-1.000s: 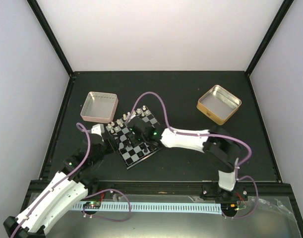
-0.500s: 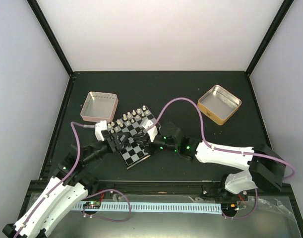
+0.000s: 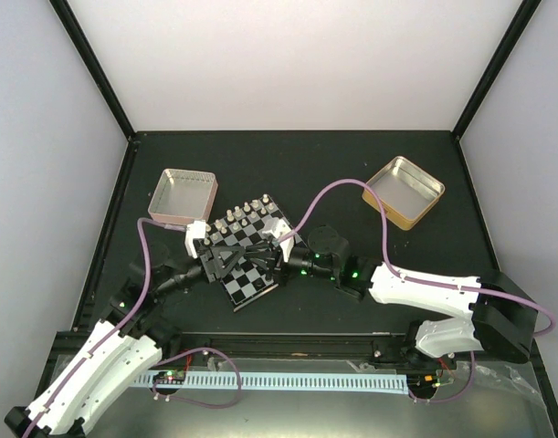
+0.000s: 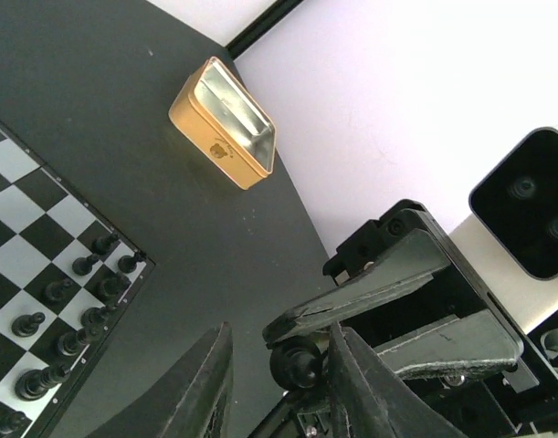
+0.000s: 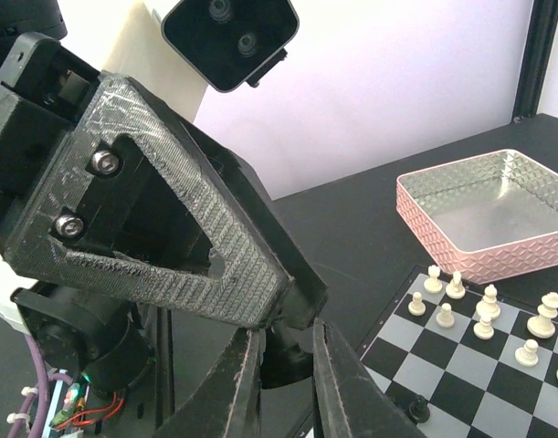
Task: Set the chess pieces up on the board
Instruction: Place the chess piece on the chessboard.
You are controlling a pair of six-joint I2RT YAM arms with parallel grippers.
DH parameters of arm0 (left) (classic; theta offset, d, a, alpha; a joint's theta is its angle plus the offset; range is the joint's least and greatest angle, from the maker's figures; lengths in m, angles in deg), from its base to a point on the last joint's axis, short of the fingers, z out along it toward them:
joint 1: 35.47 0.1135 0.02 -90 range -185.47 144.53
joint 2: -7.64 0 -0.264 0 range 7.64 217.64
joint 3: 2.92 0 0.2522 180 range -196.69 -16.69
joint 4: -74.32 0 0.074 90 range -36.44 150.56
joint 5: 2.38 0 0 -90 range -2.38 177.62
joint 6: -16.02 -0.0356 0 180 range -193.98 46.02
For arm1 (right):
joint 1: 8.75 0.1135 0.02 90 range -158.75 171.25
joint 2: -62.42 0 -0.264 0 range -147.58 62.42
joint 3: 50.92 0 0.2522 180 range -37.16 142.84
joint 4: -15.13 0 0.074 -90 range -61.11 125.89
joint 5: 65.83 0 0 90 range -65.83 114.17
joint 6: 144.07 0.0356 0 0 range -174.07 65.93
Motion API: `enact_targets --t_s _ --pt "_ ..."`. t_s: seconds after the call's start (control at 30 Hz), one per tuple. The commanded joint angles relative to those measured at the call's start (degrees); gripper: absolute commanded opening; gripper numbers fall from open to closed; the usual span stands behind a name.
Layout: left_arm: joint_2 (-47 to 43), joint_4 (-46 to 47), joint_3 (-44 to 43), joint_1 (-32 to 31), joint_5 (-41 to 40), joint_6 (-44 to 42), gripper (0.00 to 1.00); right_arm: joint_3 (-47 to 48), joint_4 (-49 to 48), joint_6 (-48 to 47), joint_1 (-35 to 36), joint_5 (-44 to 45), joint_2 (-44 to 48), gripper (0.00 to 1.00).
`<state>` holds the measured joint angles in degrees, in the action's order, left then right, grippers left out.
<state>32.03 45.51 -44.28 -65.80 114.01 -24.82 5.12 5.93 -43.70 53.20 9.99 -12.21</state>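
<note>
The board [image 3: 252, 281] lies tilted left of centre, with pale chess pieces [image 3: 247, 213] along its far edge. My two grippers meet tip to tip above it. My right gripper [image 3: 272, 254] is shut on the base of a black chess piece [image 5: 288, 360], seen between its fingers in the right wrist view. My left gripper [image 3: 249, 257] is open; in the left wrist view [image 4: 279, 351] its jaws stand wide on either side of that same piece [image 4: 295, 363], one finger close against it. Several black pieces [image 4: 87, 315] stand along the board's near edge [image 4: 41, 274]. Pale pieces [image 5: 484, 315] show in the right wrist view.
An empty pink tin [image 3: 181, 196] sits just beyond the board's far left corner and also shows in the right wrist view [image 5: 489, 214]. An empty gold tin [image 3: 404, 190] sits at the back right and also shows in the left wrist view [image 4: 224, 123]. Both arms' purple cables loop over the table.
The right arm has drawn back to the right and lowered, its gripper now pointing left at the board's right side. The left gripper has moved right over the board to meet it.
</note>
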Motion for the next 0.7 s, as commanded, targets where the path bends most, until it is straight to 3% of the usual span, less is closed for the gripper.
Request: enact_targets --t_s 0.0,0.3,0.37,0.5,0.67 --pt "0.13 2.89 -0.62 0.46 3.58 1.05 0.28 -0.09 -3.84 -0.09 -0.28 -0.32 0.19 0.10" --pt "0.65 2.91 -0.51 0.45 3.32 -0.17 0.02 -0.21 -2.56 -0.08 -0.26 -0.94 -0.30 0.13" --pt "0.75 2.03 -0.66 0.45 2.57 -1.03 0.02 0.17 -0.42 0.83 -0.26 0.17 -0.18 0.22" --pt "1.27 -1.97 -1.82 0.44 -1.10 -3.78 0.02 0.03 2.76 2.78 -0.25 3.60 0.75 0.52" --pt "2.91 -7.02 -2.50 0.47 -7.75 -9.92 0.01 -2.02 5.93 6.56 -0.25 9.04 4.61 0.61"
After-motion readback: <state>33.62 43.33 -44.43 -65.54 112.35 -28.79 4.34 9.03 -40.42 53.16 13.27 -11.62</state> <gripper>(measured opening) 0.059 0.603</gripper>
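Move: The black chess piece, pinned in the right fingers in mid-air, is already within about 1 cm of the left hand's point, between its half-open fingers, and at the right hand's own point. From the left hand the chessboard's middle is some 20 cm below, about 3 cm right and 1 cm ahead; the white pieces stand about 8 cm ahead and 3 cm left, the pink tray about 14 cm ahead and 15 cm left. Left fingers pinch the still-held black chess piece, then the right opens and both hands sink about 1.5 cm. ##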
